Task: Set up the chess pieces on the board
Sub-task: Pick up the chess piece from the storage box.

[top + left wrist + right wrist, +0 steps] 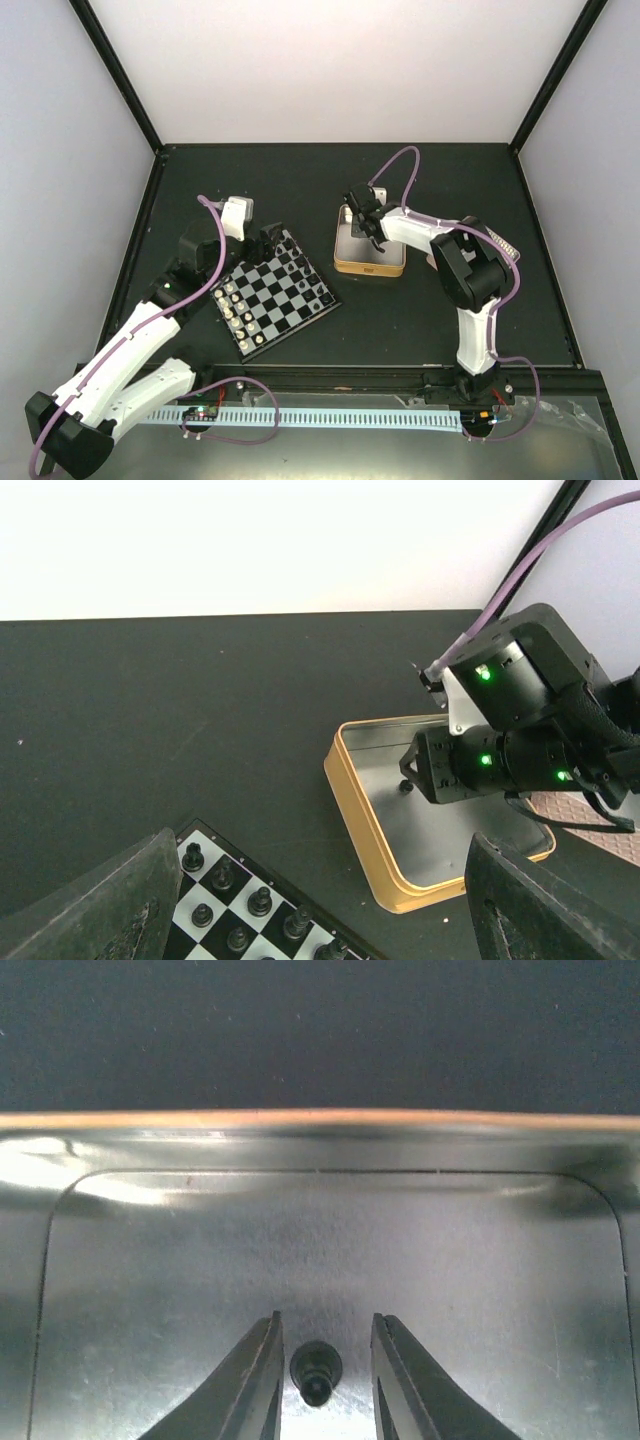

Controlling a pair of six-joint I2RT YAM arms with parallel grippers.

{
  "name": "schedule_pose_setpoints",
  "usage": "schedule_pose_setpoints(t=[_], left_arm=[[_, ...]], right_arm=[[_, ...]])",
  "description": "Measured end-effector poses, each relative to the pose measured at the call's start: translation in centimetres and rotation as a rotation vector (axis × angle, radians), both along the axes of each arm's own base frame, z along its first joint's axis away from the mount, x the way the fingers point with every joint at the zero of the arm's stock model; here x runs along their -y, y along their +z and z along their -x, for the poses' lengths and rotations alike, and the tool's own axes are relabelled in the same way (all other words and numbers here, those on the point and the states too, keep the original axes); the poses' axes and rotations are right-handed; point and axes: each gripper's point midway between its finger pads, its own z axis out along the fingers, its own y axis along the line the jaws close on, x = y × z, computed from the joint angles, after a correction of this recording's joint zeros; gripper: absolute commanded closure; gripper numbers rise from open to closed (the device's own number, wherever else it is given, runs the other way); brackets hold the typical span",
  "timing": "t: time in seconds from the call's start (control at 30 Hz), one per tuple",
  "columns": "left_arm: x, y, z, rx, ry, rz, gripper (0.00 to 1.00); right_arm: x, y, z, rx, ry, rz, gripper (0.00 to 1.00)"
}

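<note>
The board (280, 300) lies left of centre, with black chess pieces (300, 265) along its far right side and cream ones along its near left side. My left gripper (268, 238) hovers open over the board's far corner; in the left wrist view it (320, 920) holds nothing, with black pieces (222, 876) below. My right gripper (360, 218) reaches down into the gold-rimmed tin (368, 268). In the right wrist view its fingers (255, 1385) straddle one small black piece (315, 1370) on the tin floor, with a gap on the right side. That piece (406, 785) also shows from the left wrist.
The tin's far wall (320, 1125) rises just ahead of the right gripper. A patterned flat lid (505, 245) lies beneath the right arm. Dark tabletop (400, 320) spreads between board and tin. White walls enclose the table.
</note>
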Motion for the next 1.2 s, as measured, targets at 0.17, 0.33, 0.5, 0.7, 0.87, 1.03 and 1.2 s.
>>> schedule_pose_setpoints(t=[0.17,0.33,0.5,0.7,0.87,1.03,1.2], left_arm=[[0.0,0.0,0.0,0.000,0.001,0.000,0.20],[0.0,-0.1,0.0,-0.001,0.001,-0.001,0.20],[0.0,-0.3,0.0,-0.006,0.001,-0.003,0.20],[0.0,-0.3,0.0,-0.005,0.001,-0.003,0.20],[0.0,-0.3,0.0,-0.005,0.001,-0.003,0.20],[-0.1,-0.3,0.0,-0.004,0.007,-0.005,0.20],[-0.4,-0.1,-0.1,0.003,0.022,-0.005,0.20]], right_arm=[[-0.3,0.2,-0.8,-0.001,-0.003,-0.014,0.80],[-0.2,-0.5,-0.6,-0.028,0.001,-0.014,0.80],[0.0,-1.4,-0.5,-0.056,-0.001,-0.006,0.82],[-0.1,-1.8,-0.5,-0.066,0.000,-0.007,0.99],[-0.1,-1.8,-0.5,-0.067,0.002,-0.003,0.99],[-0.1,-0.6,-0.3,-0.060,0.006,-0.013,0.99],[-1.2,2.7,0.3,-0.030,0.043,-0.070,0.99]])
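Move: The last black chess piece stands on the floor of the storage box, almost under the right hand's partly open fingers: roughly 1 cm ahead and 2 cm below. The box's far rim runs about 6 cm ahead of that hand, level sideways; the chessboard's middle lies some 18 cm to its left, 12 cm back and 4 cm lower. From the idle left hand the piece is around 14 cm ahead, 15 cm to the right and 25 cm down. The black piece is straddled by the right fingers, which ease down about 2 cm with a slight further tip of the wrist, then shut and pinch it between their tips. After a brief hold the hand lifts it, still gripped, some 4.5 cm off the box floor, drifting about a centimetre left towards the chessboard at the end. ##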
